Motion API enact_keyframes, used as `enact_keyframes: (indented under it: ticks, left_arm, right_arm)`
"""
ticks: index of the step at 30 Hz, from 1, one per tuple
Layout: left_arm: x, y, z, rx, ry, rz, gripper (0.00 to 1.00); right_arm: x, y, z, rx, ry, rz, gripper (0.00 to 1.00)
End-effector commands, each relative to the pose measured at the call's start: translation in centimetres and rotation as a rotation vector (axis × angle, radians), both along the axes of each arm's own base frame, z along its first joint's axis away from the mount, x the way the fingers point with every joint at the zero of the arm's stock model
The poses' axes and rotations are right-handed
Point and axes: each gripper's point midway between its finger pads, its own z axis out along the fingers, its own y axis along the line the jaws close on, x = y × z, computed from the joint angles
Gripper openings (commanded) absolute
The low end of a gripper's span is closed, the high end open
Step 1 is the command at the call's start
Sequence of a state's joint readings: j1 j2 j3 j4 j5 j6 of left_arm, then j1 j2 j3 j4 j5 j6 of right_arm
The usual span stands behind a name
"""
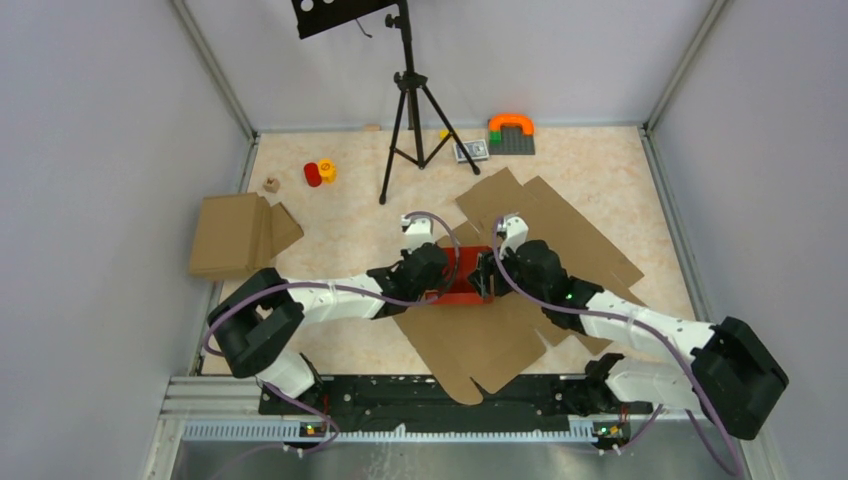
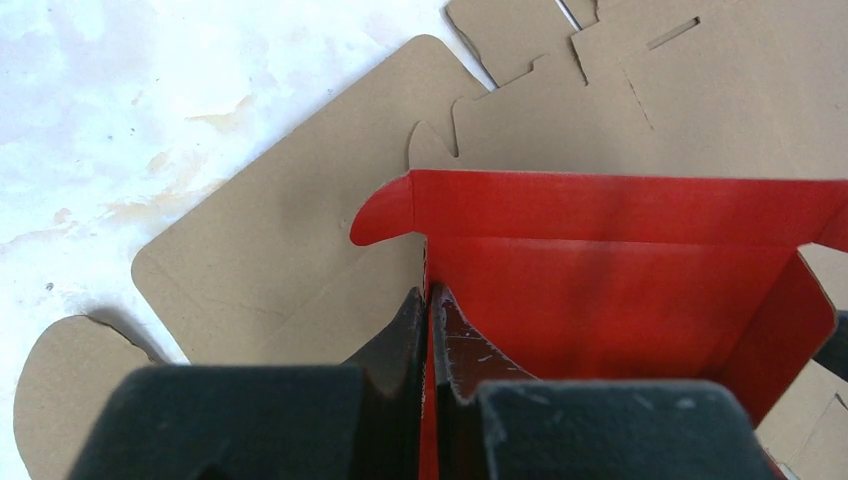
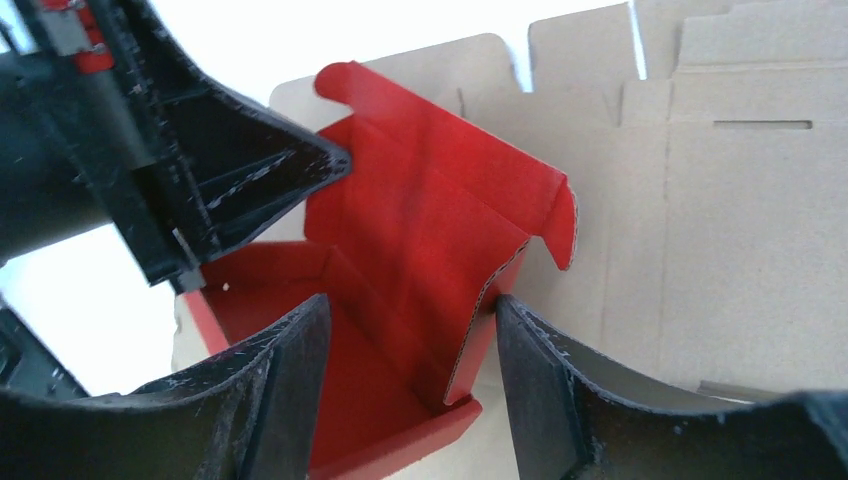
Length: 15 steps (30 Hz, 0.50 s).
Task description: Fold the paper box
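Note:
The paper box (image 1: 466, 290) is bright red, partly folded, with raised walls and an open top, and rests on brown cardboard at the table's middle. My left gripper (image 2: 428, 293) is shut on the paper box (image 2: 620, 280), pinching its left side wall, which shows as a thin red strip between the fingers. Its rear panel stands up with a rounded tab at the corner. My right gripper (image 3: 412, 305) is open and straddles the right side wall of the paper box (image 3: 400, 250): one finger (image 3: 290, 360) is inside, the other (image 3: 540, 370) outside, touching the wall's edge. From above, the left gripper (image 1: 438, 283) and right gripper (image 1: 492, 278) flank the box.
Large flat brown cardboard cut-outs (image 1: 560, 225) lie under and around the box, one reaching toward the near edge (image 1: 480, 350). A folded brown cardboard box (image 1: 235, 235) sits at the left. A black tripod (image 1: 410, 100), red and yellow cylinders (image 1: 320, 172) and a grey plate with an orange arch (image 1: 511, 135) stand at the back.

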<state>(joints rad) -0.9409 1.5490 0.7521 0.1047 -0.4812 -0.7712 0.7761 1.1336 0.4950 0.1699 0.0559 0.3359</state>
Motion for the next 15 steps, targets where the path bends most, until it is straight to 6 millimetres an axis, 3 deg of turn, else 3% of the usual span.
enact_keyframes:
  ticks: [1, 4, 8, 11, 15]
  left_arm:
    - [0.3, -3.3, 4.0, -0.141, -0.074, -0.076, 0.03]
    - [0.1, -3.6, 5.0, -0.166, -0.119, -0.116, 0.01]
    - [0.0, -3.2, 7.1, -0.183, -0.213, -0.162, 0.0]
    - [-0.5, -3.2, 9.2, -0.168, -0.328, -0.266, 0.0]
    - [-1.2, -2.8, 9.4, -0.101, -0.4, -0.357, 0.0]
  right_arm:
    - [-2.1, 1.9, 3.0, 0.075, 0.029, 0.146, 0.61]
    - [-2.3, 0.9, 2.7, 0.073, 0.057, 0.109, 0.64]
    - [-1.6, -1.3, 2.5, 0.05, 0.087, -0.007, 0.78]
    - [-1.5, -2.4, 3.5, 0.025, 0.059, -0.02, 0.82]
    - [-1.4, -3.9, 4.9, -0.077, 0.009, -0.018, 0.87]
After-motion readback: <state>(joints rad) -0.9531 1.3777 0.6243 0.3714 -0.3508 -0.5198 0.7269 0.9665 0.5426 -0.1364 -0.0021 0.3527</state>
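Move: The red paper box is already pinched in the left gripper by the left edge of its standing far panel; the box's middle lies about 6 cm right, 3 cm back and 3 cm below that hand. The brown cardboard under it centres roughly 15 cm right, 4 cm back and 7 cm below. From the right hand, the panel's right side flap is some 2 cm ahead, level sideways and 2 cm lower, with the box's middle about 5 cm left, 1 cm back and 4 cm below. Keep the left gripper shut on the panel's left edge and raise it about 6 cm off the cardboard, easing right and turning clockwise while the fingertips tip upward, some 20 degrees in all. Meanwhile draw the right gripper back a couple of centimetres and then 3 cm right, opening its already parted fingers nearly fully around the box's right side flap. ##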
